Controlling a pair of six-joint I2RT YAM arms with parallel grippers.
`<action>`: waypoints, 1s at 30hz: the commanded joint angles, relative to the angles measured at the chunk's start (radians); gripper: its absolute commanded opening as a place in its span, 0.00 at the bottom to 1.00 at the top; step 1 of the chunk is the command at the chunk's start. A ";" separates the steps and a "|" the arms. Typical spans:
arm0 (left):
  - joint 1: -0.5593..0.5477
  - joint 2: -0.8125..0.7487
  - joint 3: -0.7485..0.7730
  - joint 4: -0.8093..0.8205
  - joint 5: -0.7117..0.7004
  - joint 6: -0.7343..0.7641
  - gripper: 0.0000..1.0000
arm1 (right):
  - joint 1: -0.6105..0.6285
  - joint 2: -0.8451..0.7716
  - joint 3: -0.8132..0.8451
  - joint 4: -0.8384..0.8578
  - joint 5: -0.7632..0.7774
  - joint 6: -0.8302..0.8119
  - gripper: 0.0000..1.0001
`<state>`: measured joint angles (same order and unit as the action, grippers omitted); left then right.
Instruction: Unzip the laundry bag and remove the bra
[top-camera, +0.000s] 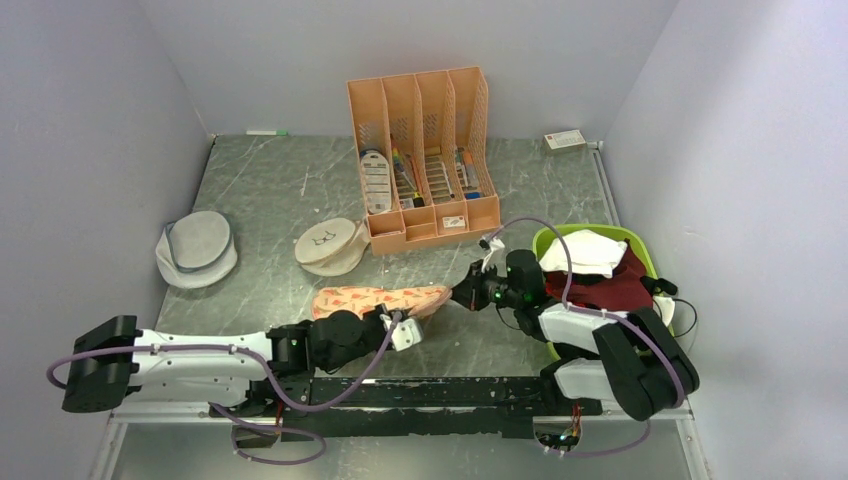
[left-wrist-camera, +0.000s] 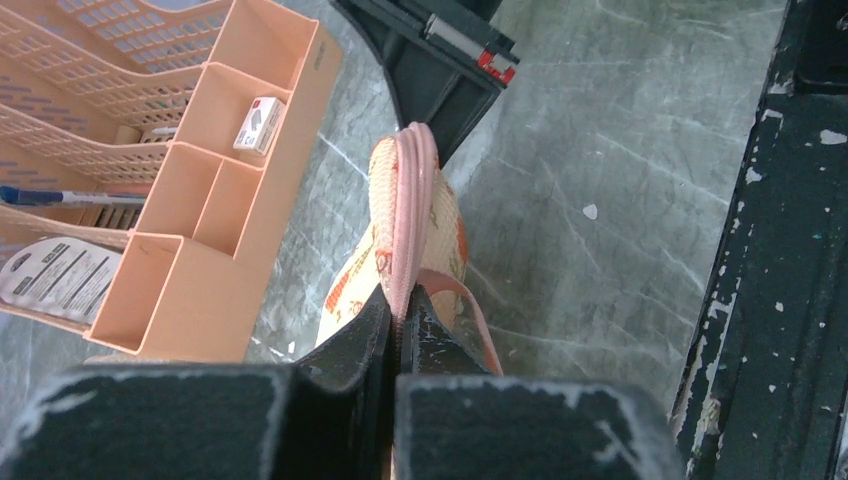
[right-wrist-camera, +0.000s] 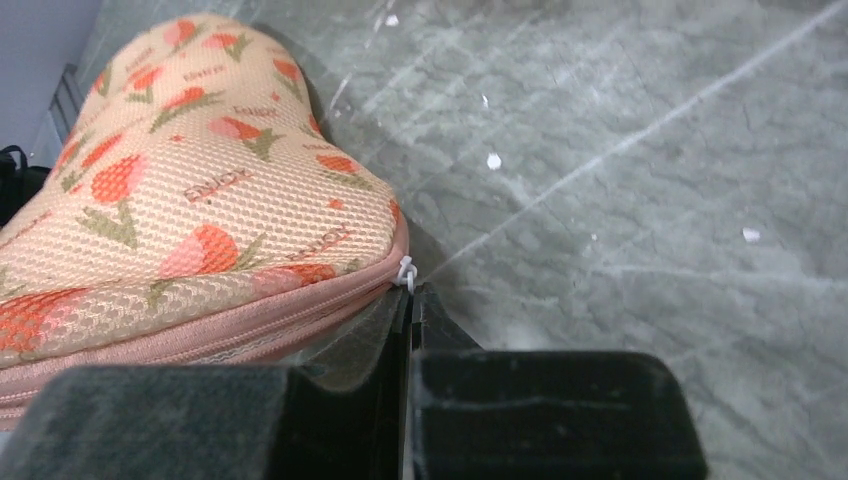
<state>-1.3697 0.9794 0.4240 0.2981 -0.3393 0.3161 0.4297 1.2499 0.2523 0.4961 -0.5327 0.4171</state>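
Note:
The laundry bag, peach-pink with orange-red tulip print, lies between the two arms in the top view. My left gripper is shut on the pink zip edge of the bag, with the pink loop strap hanging to the right. My right gripper is shut on the white zip pull at the bag's right tip. The zip looks closed along the seam. The bra is hidden.
A peach desk organiser stands behind the bag and shows in the left wrist view. A round beige pouch and a grey cap lie to the left. A green basket of clothes sits at the right.

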 joint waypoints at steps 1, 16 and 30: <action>-0.012 0.015 -0.009 0.193 0.054 0.008 0.07 | -0.009 0.027 -0.029 0.255 -0.023 -0.009 0.00; -0.029 0.421 0.121 0.175 0.062 -0.068 0.30 | -0.009 -0.555 0.374 -0.920 0.470 0.072 0.78; 0.103 -0.125 0.099 -0.215 0.164 -0.491 0.99 | 0.321 -0.344 0.414 -0.782 0.310 -0.139 0.80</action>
<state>-1.3281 1.0027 0.5152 0.2394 -0.1558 0.0021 0.5503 0.8692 0.6285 -0.3172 -0.2665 0.3382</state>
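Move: The left hand still pinches the laundry bag's raised edge, with the bag's middle about 3 cm ahead, 8 cm left and 10 cm below. The right hand still grips the zip pull at its fingertips, with the bag's middle roughly 15 cm left, level fore-and-aft. From the right hand, the organiser's front tray is about 13 cm ahead and 4 cm left, and the round pouch some 10 cm ahead and 24 cm left. Left lowers the bag edge 8 cm, opens, rises; right releases the zip pull, rises 14 cm, then dips. ##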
